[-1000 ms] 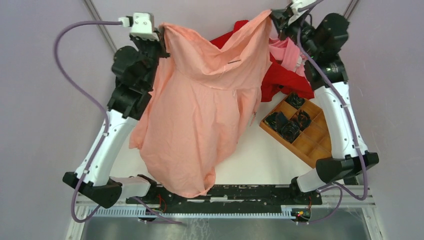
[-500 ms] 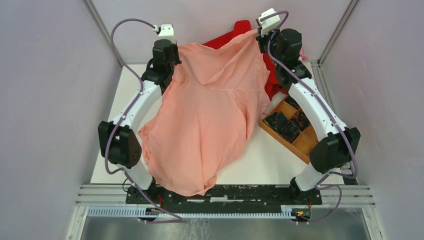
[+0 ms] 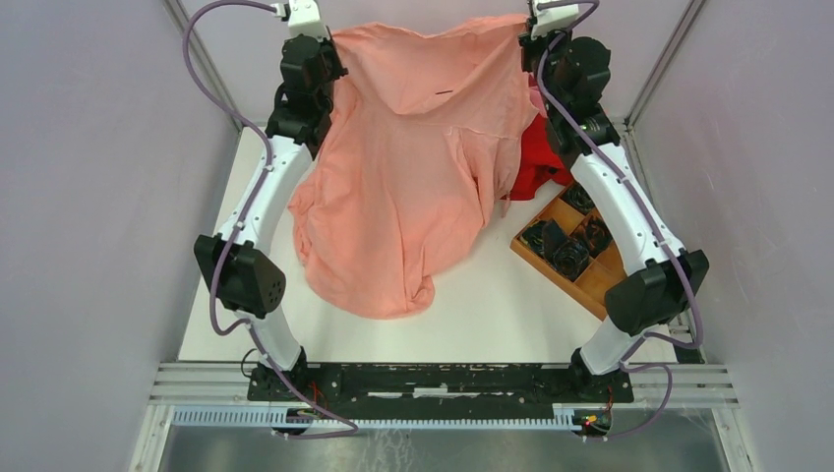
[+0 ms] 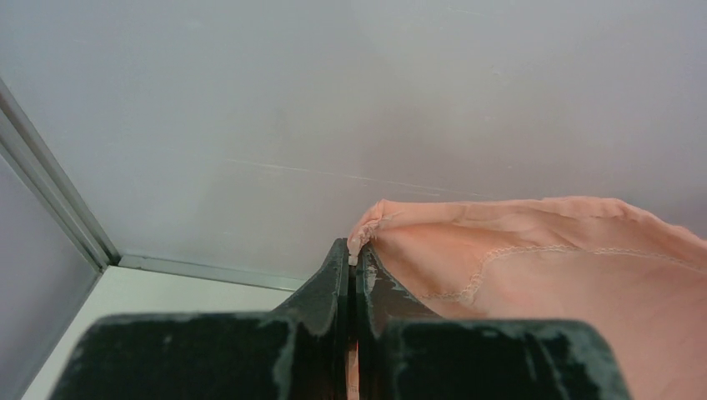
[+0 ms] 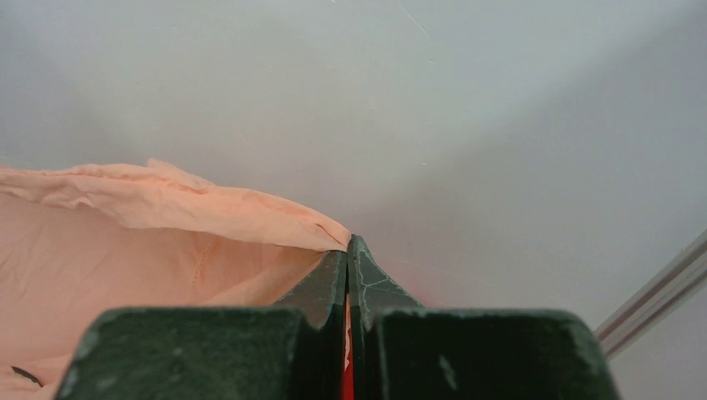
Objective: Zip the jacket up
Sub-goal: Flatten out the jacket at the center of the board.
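Observation:
The salmon-pink jacket (image 3: 413, 167) hangs stretched between my two grippers at the far side of the table, its lower part trailing onto the white tabletop (image 3: 492, 305). My left gripper (image 3: 329, 44) is shut on the jacket's left top corner; in the left wrist view the fabric edge (image 4: 500, 250) is pinched between the closed fingers (image 4: 356, 254). My right gripper (image 3: 531, 34) is shut on the jacket's right top corner, its cloth (image 5: 167, 208) running left from the closed fingers (image 5: 348, 246). The zipper is not clearly visible.
A bright red garment (image 3: 531, 162) lies behind the jacket at the right, with a bit of paler pink cloth (image 3: 537, 98) above it. A wooden compartment tray (image 3: 580, 251) with several black items sits at the right. Grey walls (image 3: 98, 197) enclose the table.
Both arms have reached farther back toward the rear wall, carrying the jacket's top edge with them. The jacket's hem has been pulled away from the near edge onto the table's middle.

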`<state>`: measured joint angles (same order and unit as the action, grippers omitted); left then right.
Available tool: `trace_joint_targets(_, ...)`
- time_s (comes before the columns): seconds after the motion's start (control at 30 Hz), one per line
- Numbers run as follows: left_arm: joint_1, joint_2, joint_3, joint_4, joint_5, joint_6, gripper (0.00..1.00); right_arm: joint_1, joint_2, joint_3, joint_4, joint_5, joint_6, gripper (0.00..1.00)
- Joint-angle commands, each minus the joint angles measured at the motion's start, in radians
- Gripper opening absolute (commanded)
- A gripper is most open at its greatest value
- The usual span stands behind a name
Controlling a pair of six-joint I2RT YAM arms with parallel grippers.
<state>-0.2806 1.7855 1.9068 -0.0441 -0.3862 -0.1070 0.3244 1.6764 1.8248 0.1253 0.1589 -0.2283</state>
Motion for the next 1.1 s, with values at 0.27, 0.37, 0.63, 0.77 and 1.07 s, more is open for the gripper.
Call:
trace_joint_targets(0.27, 0.005, 0.064, -0.055, -0.013, 0.115, -0.043, 0.02, 0.000, -0.050, -0.127, -0.029, -0.373, 0.116, 0.01)
trace_joint_targets(0.37, 0.005, 0.083, -0.060, -0.015, 0.139, -0.061, 0.02, 0.001, -0.044, -0.153, -0.020, -0.413, 0.115, 0.02)
trace_joint_targets(0.63, 0.021, 0.107, -0.055, 0.039, -0.014, -0.069, 0.02, 0.008, -0.025, -0.157, -0.013, -0.487, 0.117, 0.03)
trace_joint_targets(0.77, 0.053, 0.119, -0.036, 0.040, -0.025, -0.086, 0.02, 0.018, -0.005, -0.127, -0.013, -0.498, 0.125, 0.03)
trace_joint_targets(1.07, 0.092, 0.083, -0.114, 0.041, 0.061, -0.097, 0.02, 0.022, 0.000, -0.109, -0.032, -0.567, 0.115, 0.04)
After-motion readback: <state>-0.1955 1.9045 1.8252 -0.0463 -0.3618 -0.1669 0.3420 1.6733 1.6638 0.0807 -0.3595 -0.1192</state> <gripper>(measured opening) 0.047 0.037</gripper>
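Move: Both grippers hold the top edge of the salmon jacket up in the air. The board's centre lies about 22 cm back, 19 cm right and 42 cm below the left gripper; the jacket's hem is some 37 cm back, 11 cm right. From the right gripper, the centre is about 19 cm back, 16 cm left and 48 cm down, the red jacket 5 cm ahead and 4 cm left, the wooden tray 25 cm back, 16 cm right. Lower both grippers roughly 10 cm towards the board with the jacket still pinched, tipping both wrists a little downward. Swing the right one about 10 cm left towards the left gripper, easing slightly back, its wrist turning some 30 degrees counter-clockwise and its squeeze slackening, cloth still between the fingers. Carry the left one slightly forward, drifting right, then back past its start to the left. ##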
